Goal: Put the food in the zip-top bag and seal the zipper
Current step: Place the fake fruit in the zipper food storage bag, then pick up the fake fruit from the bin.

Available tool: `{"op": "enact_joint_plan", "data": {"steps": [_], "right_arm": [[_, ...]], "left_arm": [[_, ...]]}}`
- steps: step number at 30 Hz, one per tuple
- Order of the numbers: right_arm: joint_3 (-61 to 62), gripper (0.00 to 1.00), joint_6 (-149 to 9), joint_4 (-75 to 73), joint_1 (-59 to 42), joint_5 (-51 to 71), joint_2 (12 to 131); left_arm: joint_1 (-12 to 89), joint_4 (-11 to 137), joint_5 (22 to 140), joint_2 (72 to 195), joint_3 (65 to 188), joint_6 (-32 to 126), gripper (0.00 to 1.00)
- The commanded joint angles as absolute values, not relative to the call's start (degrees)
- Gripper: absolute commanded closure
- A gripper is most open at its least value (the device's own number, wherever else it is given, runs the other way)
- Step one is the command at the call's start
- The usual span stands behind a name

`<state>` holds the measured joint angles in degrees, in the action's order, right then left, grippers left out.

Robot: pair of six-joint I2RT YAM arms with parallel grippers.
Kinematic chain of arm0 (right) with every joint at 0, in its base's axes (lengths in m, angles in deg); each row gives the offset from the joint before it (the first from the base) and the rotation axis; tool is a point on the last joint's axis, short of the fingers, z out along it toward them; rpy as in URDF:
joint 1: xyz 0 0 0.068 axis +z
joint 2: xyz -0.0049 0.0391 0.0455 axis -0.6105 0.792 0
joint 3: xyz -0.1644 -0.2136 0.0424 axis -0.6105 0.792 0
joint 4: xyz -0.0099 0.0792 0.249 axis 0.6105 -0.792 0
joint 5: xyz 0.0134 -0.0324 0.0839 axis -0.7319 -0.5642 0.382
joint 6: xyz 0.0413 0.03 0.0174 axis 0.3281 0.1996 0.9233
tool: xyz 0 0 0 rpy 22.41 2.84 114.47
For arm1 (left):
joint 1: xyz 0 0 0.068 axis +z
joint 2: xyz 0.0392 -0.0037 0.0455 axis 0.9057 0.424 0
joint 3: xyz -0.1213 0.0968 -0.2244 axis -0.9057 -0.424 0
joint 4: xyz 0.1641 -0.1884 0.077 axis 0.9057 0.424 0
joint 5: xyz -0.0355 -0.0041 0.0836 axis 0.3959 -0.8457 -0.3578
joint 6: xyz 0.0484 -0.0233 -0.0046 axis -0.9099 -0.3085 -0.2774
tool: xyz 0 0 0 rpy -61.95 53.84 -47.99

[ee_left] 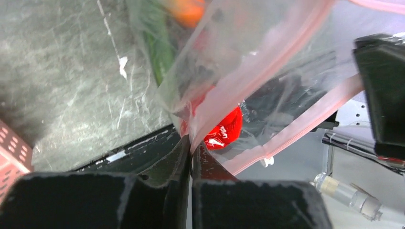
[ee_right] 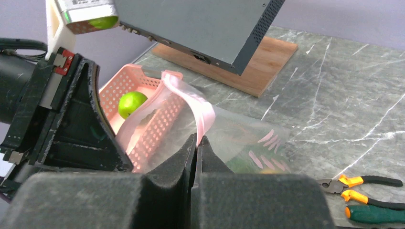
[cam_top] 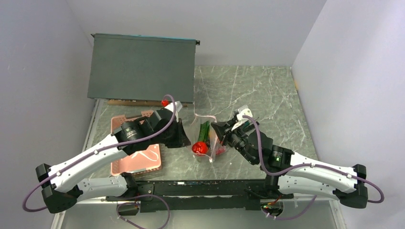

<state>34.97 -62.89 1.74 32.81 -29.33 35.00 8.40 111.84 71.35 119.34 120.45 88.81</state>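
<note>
The clear zip-top bag (cam_top: 206,138) stands between my two grippers at mid-table, mouth up. Inside it I see long green pods (cam_top: 204,130) and a red-orange fruit (cam_top: 199,148). My left gripper (cam_top: 187,138) is shut on the bag's left edge; in the left wrist view its jaws (ee_left: 192,143) pinch the pink zipper strip (ee_left: 248,78). My right gripper (cam_top: 219,132) is shut on the bag's right edge, its jaws (ee_right: 196,139) pinching the zipper (ee_right: 200,107). A green apple (ee_right: 132,104) lies in the pink basket.
The pink slotted basket (cam_top: 136,162) sits under my left arm. A dark metal box (cam_top: 142,67) on a wooden board stands at the back left. Orange-and-black-handled pliers and a green-handled tool (ee_right: 367,183) lie on the marble at the right wrist view's lower right.
</note>
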Motion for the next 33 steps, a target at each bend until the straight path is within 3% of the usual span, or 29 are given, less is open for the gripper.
{"op": "enact_joint_plan", "data": {"steps": [1,4,7,17,28,33], "right_arm": [[34.73,1.0,-62.25,6.03,33.08,-30.74,34.22],[34.19,1.0,-62.09,5.13,33.04,-31.11,34.94],[34.27,1.0,-62.14,5.55,33.01,-30.23,34.97],[33.75,1.0,-62.18,4.92,33.1,-30.58,36.22],[33.71,1.0,-62.11,5.15,33.03,-29.96,36.99],[33.54,1.0,-62.16,4.93,33.01,-30.05,37.37]], "left_arm": [[8.23,112.59,67.87,112.69,118.1,92.1,0.8],[8.17,113.24,65.5,108.33,116.81,92.43,0.52],[8.22,117.64,61.35,104.32,116.83,93.93,0.38],[8.16,135.24,44.92,94.94,108.73,107.24,0.29],[9.42,144.6,28.71,97.64,103.33,122.51,0.01],[24.66,129.63,35.27,98.11,99.26,102.72,0.0]]}}
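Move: The left hand, still pinching the bag's rim, will go for the green apple, about 26 cm to its left, 14 cm ahead and 20 cm below. The basket around the apple centres some 4 cm nearer than the apple, while the red fruit in the bag sits roughly 5 cm ahead and 5 cm right, 18 cm down. From the right hand, the apple is about 42 cm left and 13 cm ahead, 25 cm lower. Left hand frees the bag rim, swings about 21 cm left, finally lower, over the basket, turning counter-clockwise, fingers opening wide. ##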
